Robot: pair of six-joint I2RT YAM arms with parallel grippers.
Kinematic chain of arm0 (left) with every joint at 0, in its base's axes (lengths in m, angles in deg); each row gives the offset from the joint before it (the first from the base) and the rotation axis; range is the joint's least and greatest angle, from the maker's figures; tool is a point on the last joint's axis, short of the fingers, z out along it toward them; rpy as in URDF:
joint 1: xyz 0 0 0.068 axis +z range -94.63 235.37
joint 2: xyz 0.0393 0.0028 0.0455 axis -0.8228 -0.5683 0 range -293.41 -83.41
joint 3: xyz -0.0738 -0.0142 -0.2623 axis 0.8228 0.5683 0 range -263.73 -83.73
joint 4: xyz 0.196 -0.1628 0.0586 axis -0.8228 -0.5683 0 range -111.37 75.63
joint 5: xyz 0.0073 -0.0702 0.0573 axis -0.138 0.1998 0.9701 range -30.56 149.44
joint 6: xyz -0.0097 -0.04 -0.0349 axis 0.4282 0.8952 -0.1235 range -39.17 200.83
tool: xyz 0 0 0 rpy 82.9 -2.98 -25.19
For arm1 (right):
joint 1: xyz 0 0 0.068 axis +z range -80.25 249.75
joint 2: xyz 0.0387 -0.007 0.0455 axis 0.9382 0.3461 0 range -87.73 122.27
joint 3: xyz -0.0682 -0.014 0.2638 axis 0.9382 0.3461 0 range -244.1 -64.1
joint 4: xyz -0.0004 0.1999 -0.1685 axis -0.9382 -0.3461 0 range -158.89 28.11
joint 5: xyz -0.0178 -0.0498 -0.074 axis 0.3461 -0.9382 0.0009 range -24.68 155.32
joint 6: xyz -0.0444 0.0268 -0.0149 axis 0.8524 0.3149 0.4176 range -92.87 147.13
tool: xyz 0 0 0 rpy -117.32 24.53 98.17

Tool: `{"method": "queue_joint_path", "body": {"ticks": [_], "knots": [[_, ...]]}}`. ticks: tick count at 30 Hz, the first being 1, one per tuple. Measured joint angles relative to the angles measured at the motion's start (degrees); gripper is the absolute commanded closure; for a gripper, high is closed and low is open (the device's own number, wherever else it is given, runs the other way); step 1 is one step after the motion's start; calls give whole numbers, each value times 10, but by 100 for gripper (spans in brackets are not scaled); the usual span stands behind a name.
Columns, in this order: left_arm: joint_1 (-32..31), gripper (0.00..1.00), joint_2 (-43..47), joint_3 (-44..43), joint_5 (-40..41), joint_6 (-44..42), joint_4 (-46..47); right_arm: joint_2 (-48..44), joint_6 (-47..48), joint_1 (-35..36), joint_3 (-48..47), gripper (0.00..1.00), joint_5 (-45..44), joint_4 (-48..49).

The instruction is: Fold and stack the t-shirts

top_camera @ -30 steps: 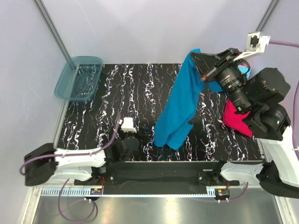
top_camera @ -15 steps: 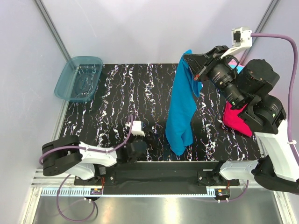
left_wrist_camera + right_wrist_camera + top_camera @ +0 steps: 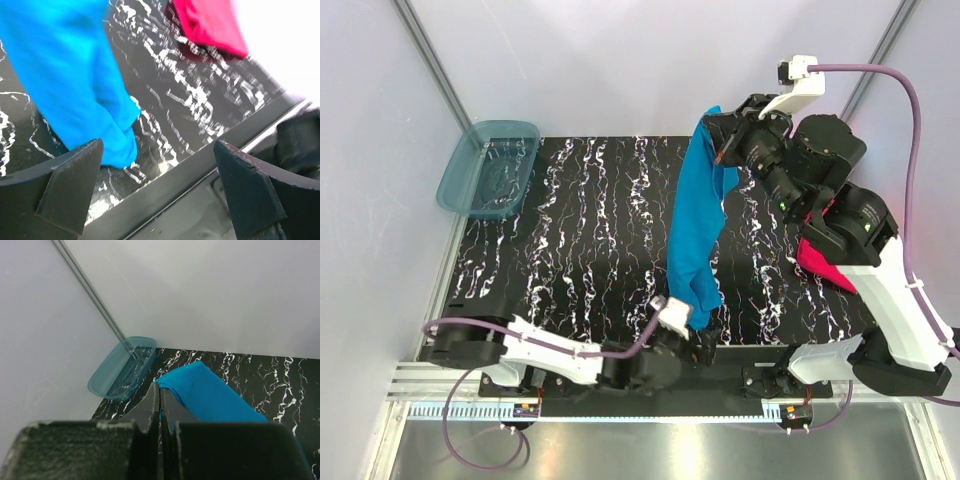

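The large teal-blue t-shirt hangs in a long drape from my right gripper, held high over the back of the table. In the right wrist view the jaws are shut on the shirt's top edge. Its lower end reaches down to the marbled table near the front edge. My left gripper sits low at the front edge just below that end, open, with nothing between its fingers. A magenta-red t-shirt lies folded at the right side, also seen as a red shirt from the left wrist.
A translucent teal tub stands at the table's back left corner, the same tub showing in the right wrist view. The black front rail runs beside the left gripper. Grey walls close in the back and sides.
The right gripper has carried the teal-blue shirt left and slightly lower, so it hangs straighter. The left arm has swung right along the front edge to the shirt's lower end.
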Motion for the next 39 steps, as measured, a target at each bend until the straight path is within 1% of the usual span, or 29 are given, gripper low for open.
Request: {"method": "queue_joint_path", "body": {"ticks": [4,6,10,13,18,21,24,34,39], "knots": [[-35,1,-57,-48,45,-29,-44,-2,1,0,0,100,-8,-6],[-42,1,-81,-65,62,-37,-62,-4,1,0,0,100,-8,-6],[-36,1,-91,-59,87,-47,-77,-10,1,0,0,100,-13,-8],[-18,1,-88,-39,94,-46,-78,-19,1,0,2,100,-18,-9],[33,1,-61,22,91,-39,-76,-28,3,0,5,100,-21,-9],[53,1,-56,35,85,-34,-70,-28,7,0,5,100,-22,-9],[54,1,-57,36,75,-29,-64,-27,14,0,5,100,-23,-9],[54,1,-102,35,26,11,-40,-20,28,-1,9,100,-33,-6],[54,1,-113,30,8,22,-17,-19,27,-12,22,100,-31,-2]]}}
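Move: The blue t-shirt hangs from the right hand's shut fingers; its low end, just over the table, is some 9 cm ahead of the open left hand, about level sideways and roughly 12 cm below. The table's near edge runs about beneath the left hand, some 14 cm down, and the red shirt lies about 22 cm ahead and 34 cm right of it. From the right hand that low end is around 10 cm back, straight below sideways, about 52 cm down. Towards the t-shirt's low end the left hand sinks about 10 cm, first easing back a little, then swinging forward and left before drifting slightly back to the right. It rolls some 15 degrees, its left side rising, fingers still wide open. The right hand keeps its pinch high up and shifts about 2 cm right. ##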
